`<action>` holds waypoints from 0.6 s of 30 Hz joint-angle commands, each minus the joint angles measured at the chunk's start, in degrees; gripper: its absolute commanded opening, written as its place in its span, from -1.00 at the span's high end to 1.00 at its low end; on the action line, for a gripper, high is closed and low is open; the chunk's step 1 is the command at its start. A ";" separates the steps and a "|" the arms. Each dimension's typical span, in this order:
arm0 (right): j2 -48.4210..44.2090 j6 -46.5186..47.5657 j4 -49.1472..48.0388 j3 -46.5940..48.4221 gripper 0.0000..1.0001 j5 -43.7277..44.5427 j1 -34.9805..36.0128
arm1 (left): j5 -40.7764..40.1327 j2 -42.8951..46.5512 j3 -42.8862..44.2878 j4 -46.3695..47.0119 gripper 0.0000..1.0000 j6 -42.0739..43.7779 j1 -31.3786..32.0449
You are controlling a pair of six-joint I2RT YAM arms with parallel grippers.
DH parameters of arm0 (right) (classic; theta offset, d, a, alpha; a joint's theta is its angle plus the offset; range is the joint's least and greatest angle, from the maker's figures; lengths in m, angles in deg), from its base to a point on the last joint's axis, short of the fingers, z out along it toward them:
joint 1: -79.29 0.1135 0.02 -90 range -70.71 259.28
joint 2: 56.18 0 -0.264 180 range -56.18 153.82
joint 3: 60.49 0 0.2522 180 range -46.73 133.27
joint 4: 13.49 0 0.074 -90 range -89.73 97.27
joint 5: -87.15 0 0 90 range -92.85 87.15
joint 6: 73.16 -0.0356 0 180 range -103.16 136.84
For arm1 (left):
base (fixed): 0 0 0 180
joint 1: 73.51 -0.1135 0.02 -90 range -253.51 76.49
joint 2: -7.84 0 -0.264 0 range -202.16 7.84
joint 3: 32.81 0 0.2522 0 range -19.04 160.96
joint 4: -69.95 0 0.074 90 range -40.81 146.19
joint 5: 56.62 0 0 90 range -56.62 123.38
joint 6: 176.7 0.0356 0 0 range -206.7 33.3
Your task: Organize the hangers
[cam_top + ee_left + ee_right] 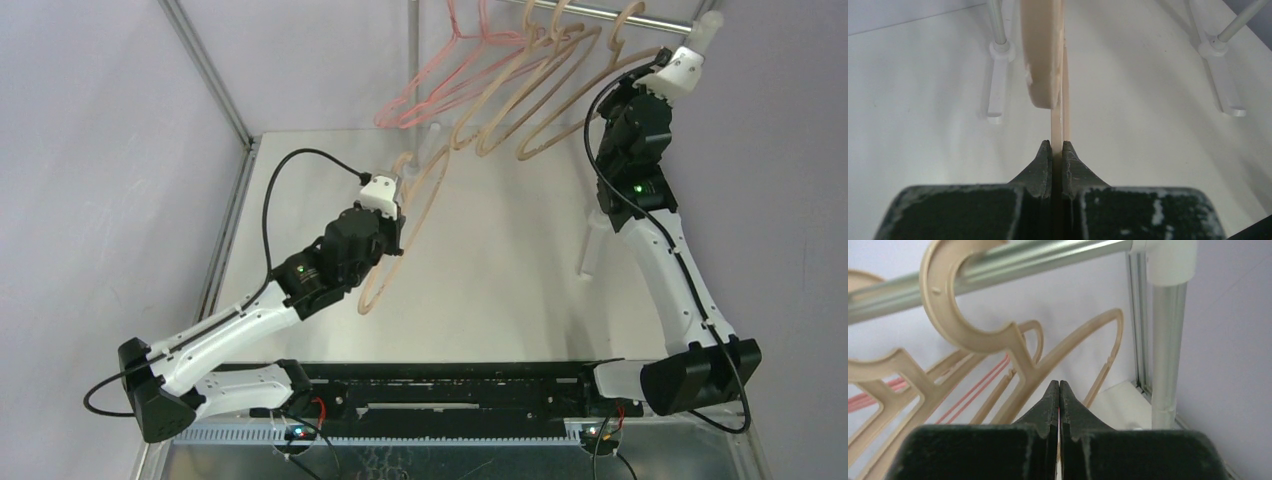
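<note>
My left gripper [392, 205] is shut on a beige hanger [368, 303] and holds it above the middle of the table. In the left wrist view its jaws [1058, 146] pinch the thin edge of that hanger [1040, 60], which runs straight up and away. Several beige hangers [545, 90] and pink wire hangers [440, 85] hang on the silver rod [650, 20] at the back. My right gripper [690, 52] is up by the rod's right end, shut with nothing held. Its tips [1059, 384] sit just below the hook of a hung beige hanger [955, 315]; pink hangers [978, 387] show behind.
The rack's vertical pole [1165, 350] and white corner joint [1168, 260] stand close to the right of my right gripper. White rack feet [998, 75] [1220, 75] rest on the table beyond the held hanger. The tabletop [500, 270] is pale with purple walls around.
</note>
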 commanded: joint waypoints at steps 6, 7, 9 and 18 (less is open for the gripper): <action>8.43 5.29 -10.78 8.06 1.00 1.13 -1.78 | -0.47 0.95 -0.83 3.49 1.00 0.18 -1.01; 9.30 5.64 -11.45 8.78 1.00 0.90 -1.74 | -0.47 1.00 -0.86 3.49 0.99 0.22 -1.01; 11.42 5.75 -10.93 11.07 1.00 0.26 -1.82 | -0.46 1.11 -1.01 3.50 1.00 0.19 -1.04; 18.37 6.65 -8.45 19.80 1.00 -6.76 0.57 | -0.60 1.51 -1.19 3.49 1.00 0.16 -1.29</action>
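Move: The rightmost beige hanger on the rail lies roughly 12 cm ahead of the shut right hand and 4 cm left, its body at about hand height. The next beige hanger hangs some 9 cm farther left than that one, equally far out; the rack's right post is about 13 cm ahead and 14 cm right of the hand. From the left hand, still holding a hanger, the rightmost hanger is some 25 cm ahead, 34 cm right and 18 cm up. The right hand, fingers still shut, drives about 8 cm forward under the rail, pushing against the rightmost beige hanger. ##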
